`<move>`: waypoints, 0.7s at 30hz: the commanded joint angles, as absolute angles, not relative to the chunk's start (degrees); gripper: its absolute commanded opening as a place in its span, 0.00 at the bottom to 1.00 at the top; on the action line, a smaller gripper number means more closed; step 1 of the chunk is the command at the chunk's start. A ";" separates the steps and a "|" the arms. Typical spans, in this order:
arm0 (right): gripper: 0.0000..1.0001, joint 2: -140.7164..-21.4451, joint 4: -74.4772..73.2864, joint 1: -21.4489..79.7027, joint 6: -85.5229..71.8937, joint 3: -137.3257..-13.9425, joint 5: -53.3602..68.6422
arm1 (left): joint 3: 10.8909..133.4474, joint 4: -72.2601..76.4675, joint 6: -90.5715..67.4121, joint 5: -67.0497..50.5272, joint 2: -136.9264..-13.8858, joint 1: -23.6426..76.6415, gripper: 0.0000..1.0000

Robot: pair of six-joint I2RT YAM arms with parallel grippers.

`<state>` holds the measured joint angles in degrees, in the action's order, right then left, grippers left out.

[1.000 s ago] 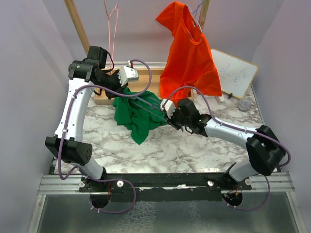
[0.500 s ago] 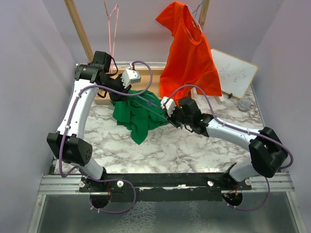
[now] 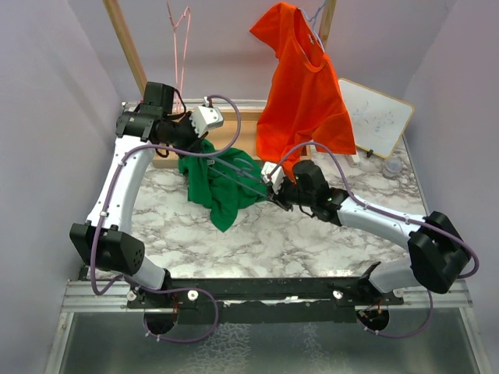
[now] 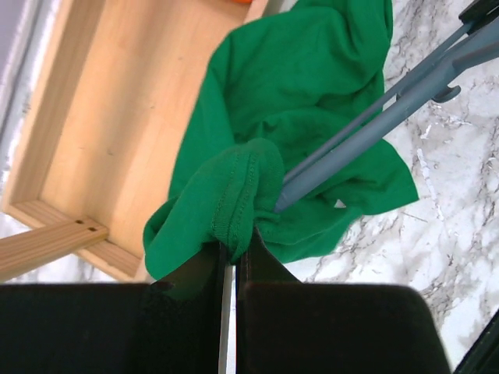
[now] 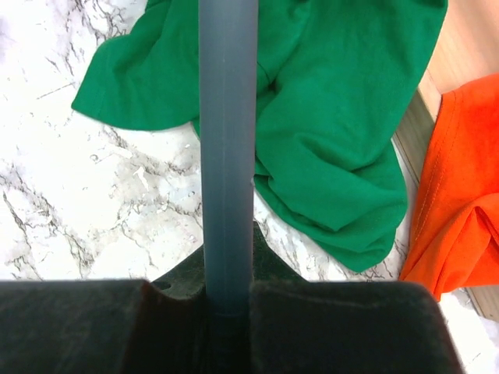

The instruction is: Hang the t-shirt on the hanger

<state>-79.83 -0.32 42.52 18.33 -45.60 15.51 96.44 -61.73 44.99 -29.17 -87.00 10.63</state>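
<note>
The bright green t-shirt [image 3: 212, 185] hangs bunched over the marble, partly draped on the wooden frame. My left gripper [image 3: 199, 145] is shut on a hemmed fold of the t-shirt [image 4: 234, 195], holding it up at the frame's edge. The slate blue-grey hanger [image 3: 245, 173] runs from my right gripper [image 3: 273, 187] into the cloth. In the left wrist view, the hanger's end [image 4: 366, 117] pokes into the fold beside my left gripper [image 4: 236, 245]. My right gripper [image 5: 228, 261] is shut on the hanger's bar [image 5: 228, 132], and the t-shirt [image 5: 335, 101] lies beyond.
An orange-red t-shirt [image 3: 300, 93] hangs at the back, right of centre. A thin pink wire hanger [image 3: 181, 39] hangs at the back left. The wooden frame [image 4: 101, 117] lies under the left gripper. A small whiteboard [image 3: 378, 117] and a cup [image 3: 394, 166] stand at the right.
The right arm has stretched out, its elbow sliding to the right. The left wrist has turned a little, and the green cloth has shifted slightly left. Both grips hold.
</note>
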 commanded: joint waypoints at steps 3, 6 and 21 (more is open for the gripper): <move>0.01 -81.48 6.41 42.80 18.75 -46.22 19.40 | 101.58 -67.18 50.40 -32.99 -85.52 13.18 0.00; 0.01 -83.05 7.36 42.80 18.31 -47.12 18.34 | 102.49 -70.24 51.62 -33.17 -85.52 15.77 0.00; 0.01 -83.98 10.55 42.80 14.45 -47.14 15.48 | 105.55 -73.39 47.28 -37.13 -85.89 21.05 0.00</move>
<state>-85.43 6.52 42.54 16.16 -46.61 16.21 107.46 -73.93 47.37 -35.46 -87.00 20.60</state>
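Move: The hanger already runs into the green t-shirt's opening. From my left hand, which pinches that edge, its middle lies about 9 cm right, 4 cm back and 8 cm below; from my right hand, gripping its near end, roughly 9 cm left, 4 ahead and 5 above. Counted from my left hand, the shirt's body hangs some 15 cm below, 5 right and 3 back, and the wooden tray sits 12 cm right, 11 ahead, 25 below. Keeping the cloth edge pinched, I lift my left hand a little, then draw it right and back about 6 cm each way along the hanger towards my right hand, rising nearly 5 cm in all and turning some 15 degrees clockwise. My right hand keeps its grip on the hanger and eases it left and slightly forward, farther into the shirt. ##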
